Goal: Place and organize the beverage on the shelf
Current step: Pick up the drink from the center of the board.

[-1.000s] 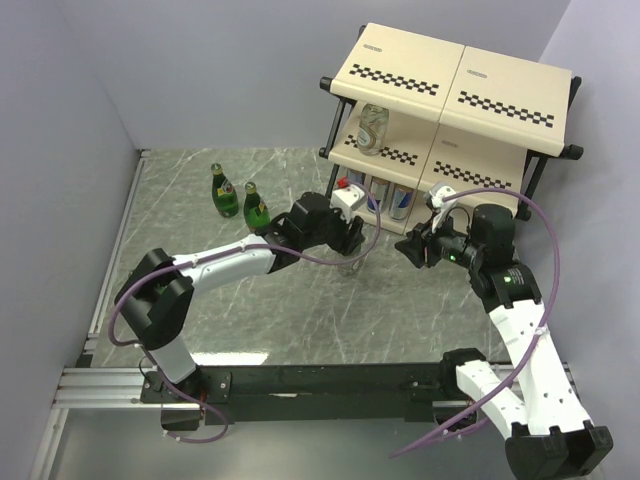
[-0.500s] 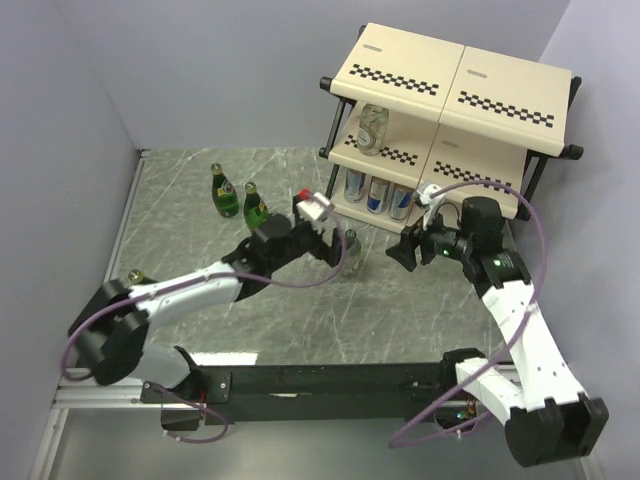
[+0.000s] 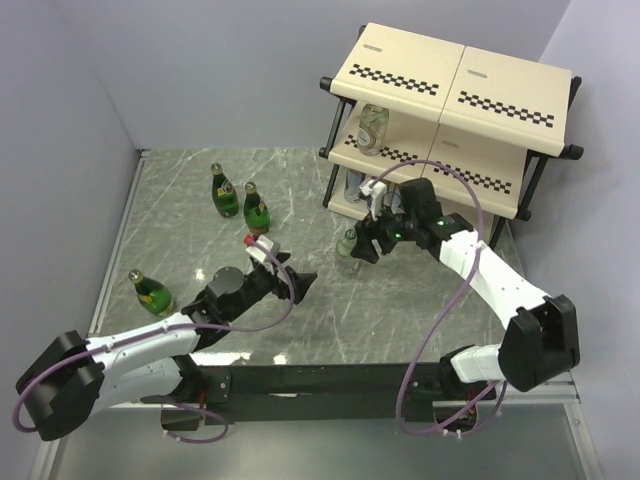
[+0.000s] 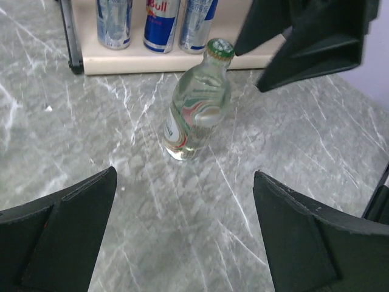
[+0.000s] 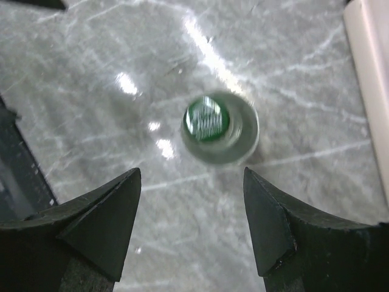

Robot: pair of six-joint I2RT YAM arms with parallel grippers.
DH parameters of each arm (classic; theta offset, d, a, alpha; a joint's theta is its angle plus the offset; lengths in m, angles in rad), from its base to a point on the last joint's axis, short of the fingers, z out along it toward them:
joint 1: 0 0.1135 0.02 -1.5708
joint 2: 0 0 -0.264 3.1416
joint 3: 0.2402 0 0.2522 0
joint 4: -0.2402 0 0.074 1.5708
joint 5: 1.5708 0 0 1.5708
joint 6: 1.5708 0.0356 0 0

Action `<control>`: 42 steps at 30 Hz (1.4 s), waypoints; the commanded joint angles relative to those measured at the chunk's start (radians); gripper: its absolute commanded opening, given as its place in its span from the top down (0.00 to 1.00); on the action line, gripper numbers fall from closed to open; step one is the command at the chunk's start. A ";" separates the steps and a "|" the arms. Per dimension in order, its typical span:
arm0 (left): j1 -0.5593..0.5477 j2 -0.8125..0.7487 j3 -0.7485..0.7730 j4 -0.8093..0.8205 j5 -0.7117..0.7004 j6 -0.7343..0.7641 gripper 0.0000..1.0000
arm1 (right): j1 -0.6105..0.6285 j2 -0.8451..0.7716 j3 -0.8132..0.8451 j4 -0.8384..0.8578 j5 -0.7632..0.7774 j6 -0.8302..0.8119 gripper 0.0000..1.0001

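A clear bottle [image 3: 347, 250] with a green cap [image 5: 208, 120] stands upright on the table in front of the shelf [image 3: 450, 110]. My right gripper [image 3: 364, 246] hovers open just above and beside its cap, touching nothing; in the right wrist view that gripper [image 5: 191, 176] has bare table between its fingers. My left gripper [image 3: 297, 282] is open and empty, well back from the clear bottle [image 4: 194, 109]. Another clear bottle [image 3: 372, 128] stands on the middle tier. Three cans [image 4: 161, 24] stand on the bottom tier. Green bottles [image 3: 224, 190] [image 3: 256, 207] [image 3: 152, 292] stand on the table.
The shelf's black post [image 4: 68, 36] rises just left of the cans. Grey walls close in the table on the left and at the back. The shelf's bottom board [image 5: 371, 73] lies close to the right of the bottle in the right wrist view.
My left gripper opened, let go of the clear bottle and drew back to the near left. My right gripper opened wider and swung left over the bottle's cap.
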 commanded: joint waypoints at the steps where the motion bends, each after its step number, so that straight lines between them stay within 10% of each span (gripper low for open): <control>1: 0.003 -0.056 -0.058 0.142 -0.016 -0.048 0.01 | 0.043 0.037 0.052 0.100 0.082 0.032 0.25; 18: 0.003 0.066 -0.132 0.338 -0.059 -0.040 0.01 | 0.122 0.141 0.064 0.249 0.169 0.076 0.42; 26: 0.003 0.238 -0.032 0.421 -0.013 -0.012 0.01 | 0.122 0.155 0.083 0.224 0.191 0.106 0.98; 42: -0.019 0.681 0.206 0.688 0.133 0.060 0.01 | 0.122 0.023 0.143 0.165 0.244 0.237 1.00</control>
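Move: The clear bottle stands some 4 cm ahead of the right hand and 4 cm to its left, its middle about 9 cm below. From the left hand the clear bottle is roughly 8 cm ahead, 12 cm to the right and 6 cm down. On the bottom shelf the silver can stands about 17 cm beyond the clear bottle, nearly in line with it, and the Red Bull can some 15 cm beyond and 7 cm to its right. The clear bottle's neck is what the right hand goes for: forward and left about 5 cm, dipping 2 cm, then the fingers pinch it just below the cap. Keeping hold, the hand eases about 2 cm back and right while turning some 10 degrees clockwise. The left hand, wide open, first backs off a little, then swings about 10 cm right and forward, sinking, towards the bottle's body. ##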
